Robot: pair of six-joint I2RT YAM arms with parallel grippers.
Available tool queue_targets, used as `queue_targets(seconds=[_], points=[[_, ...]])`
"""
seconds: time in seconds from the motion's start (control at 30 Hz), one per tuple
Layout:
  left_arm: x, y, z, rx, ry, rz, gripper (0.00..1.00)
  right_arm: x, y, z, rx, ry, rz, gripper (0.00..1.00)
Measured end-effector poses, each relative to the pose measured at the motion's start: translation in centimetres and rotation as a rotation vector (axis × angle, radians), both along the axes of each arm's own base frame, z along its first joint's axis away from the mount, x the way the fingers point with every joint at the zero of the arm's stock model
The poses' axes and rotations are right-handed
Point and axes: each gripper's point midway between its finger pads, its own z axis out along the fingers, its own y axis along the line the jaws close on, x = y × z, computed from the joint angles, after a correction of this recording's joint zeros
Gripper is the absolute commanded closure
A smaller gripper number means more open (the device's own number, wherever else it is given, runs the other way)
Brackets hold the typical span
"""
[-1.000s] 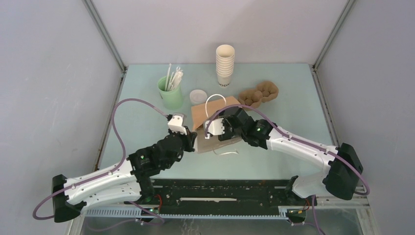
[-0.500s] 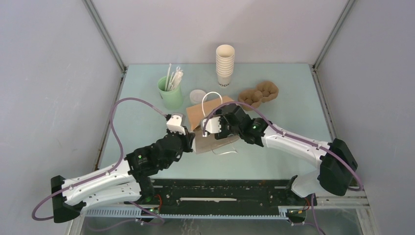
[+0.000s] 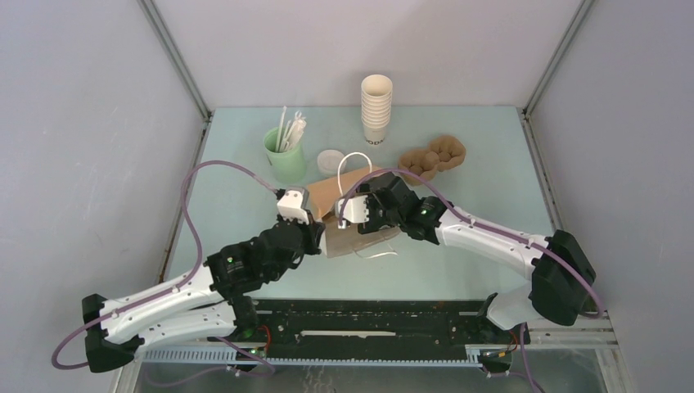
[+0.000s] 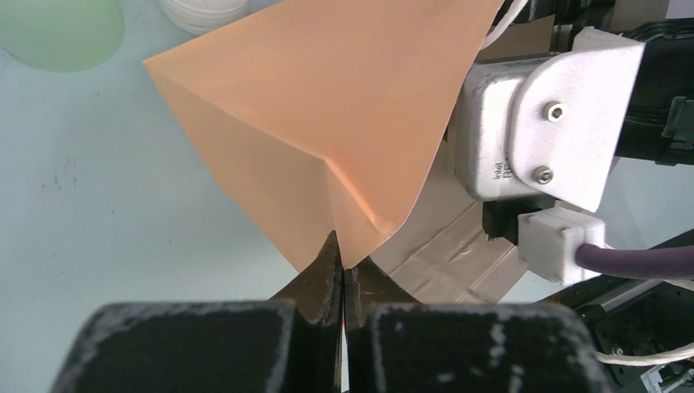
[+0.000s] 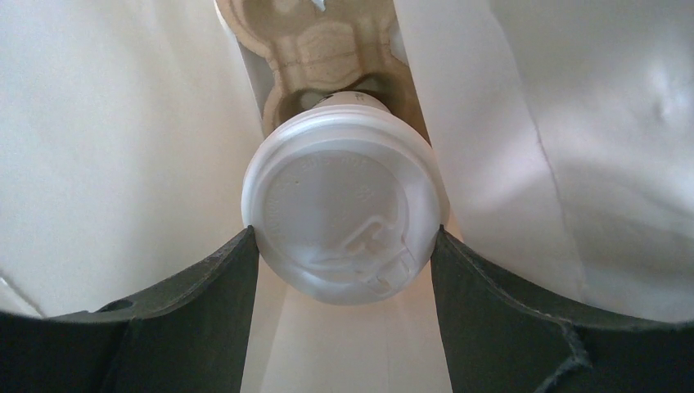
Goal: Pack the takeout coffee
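Observation:
The takeout coffee shows in the right wrist view as a round white lid, inside the pale-walled brown paper bag. My right gripper is shut on it, one finger pressing each side of the lid. A pulp carrier lies deeper in the bag, just beyond the cup. From above the cup is hidden; the right gripper reaches into the bag's mouth. My left gripper is shut on a folded edge of the bag, just left of the right wrist.
A mint-green cup with straws stands at the back left and a stack of white cups at the back middle. A stack of white lids lies behind the bag. A second pulp carrier sits at the back right.
The right arm has moved a little left, further into the bag. The bag's handle and upper side have risen slightly toward the back. The left grip stays shut on the bag.

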Motion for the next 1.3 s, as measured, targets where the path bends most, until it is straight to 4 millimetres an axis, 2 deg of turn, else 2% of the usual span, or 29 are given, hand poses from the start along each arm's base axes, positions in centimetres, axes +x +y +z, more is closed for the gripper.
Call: queue_targets(seconds=[0.23,0.5,0.7,1.03,1.07,1.1,1.3], points=[[0.0,-0.1,-0.1,0.01,0.007,0.0,1.0,0.2,0.3,-1.1,-0.013,0.016,-0.006,0.93],[-0.1,0.2,0.0,0.021,0.022,0.005,1.0,0.5,0.6,-1.2,-0.008,0.008,-0.003,0.83],[-0.2,0.2,0.0,0.031,0.029,0.006,1.0,0.4,0.7,-1.3,-0.008,0.009,-0.004,0.5],[-0.2,0.2,0.0,0.032,0.032,0.008,1.0,-0.2,0.5,-1.2,-0.007,0.027,-0.016,0.12],[-0.2,0.2,0.0,0.029,0.033,0.008,1.0,-0.4,0.4,-1.2,-0.006,0.032,-0.015,0.03],[-0.2,0.2,0.0,0.026,0.033,0.009,1.0,-0.6,0.3,-1.2,-0.005,0.038,-0.015,0.01],[-0.2,0.1,0.1,0.021,0.033,0.01,1.0,-2.1,-0.1,-1.0,0.006,0.091,-0.005,0.0]])
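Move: The right hand holds the coffee cup by its lid inside the paper bag. The carrier's near well is about 4 cm ahead, 3 cm left and 8 cm below it. The stack of lids stands on the table some 17 cm ahead and 9 cm left, and the spare carriers about 16 cm ahead and 16 cm right, both roughly 10 cm lower. From the left hand, shut on the bag's rim, the near well is about 10 cm ahead, 8 cm right and 13 cm below. Down by just over 1 cm, with a slight drift forward and left, the right hand lowers the cup into the bag towards the carrier's near well and holds there. Its fingers then spread to fully open, letting go of the lid, and it draws back some 2.5 cm, fingertips tipping about 5 degrees downward. The left hand stays put, still pinching the bag's rim. ##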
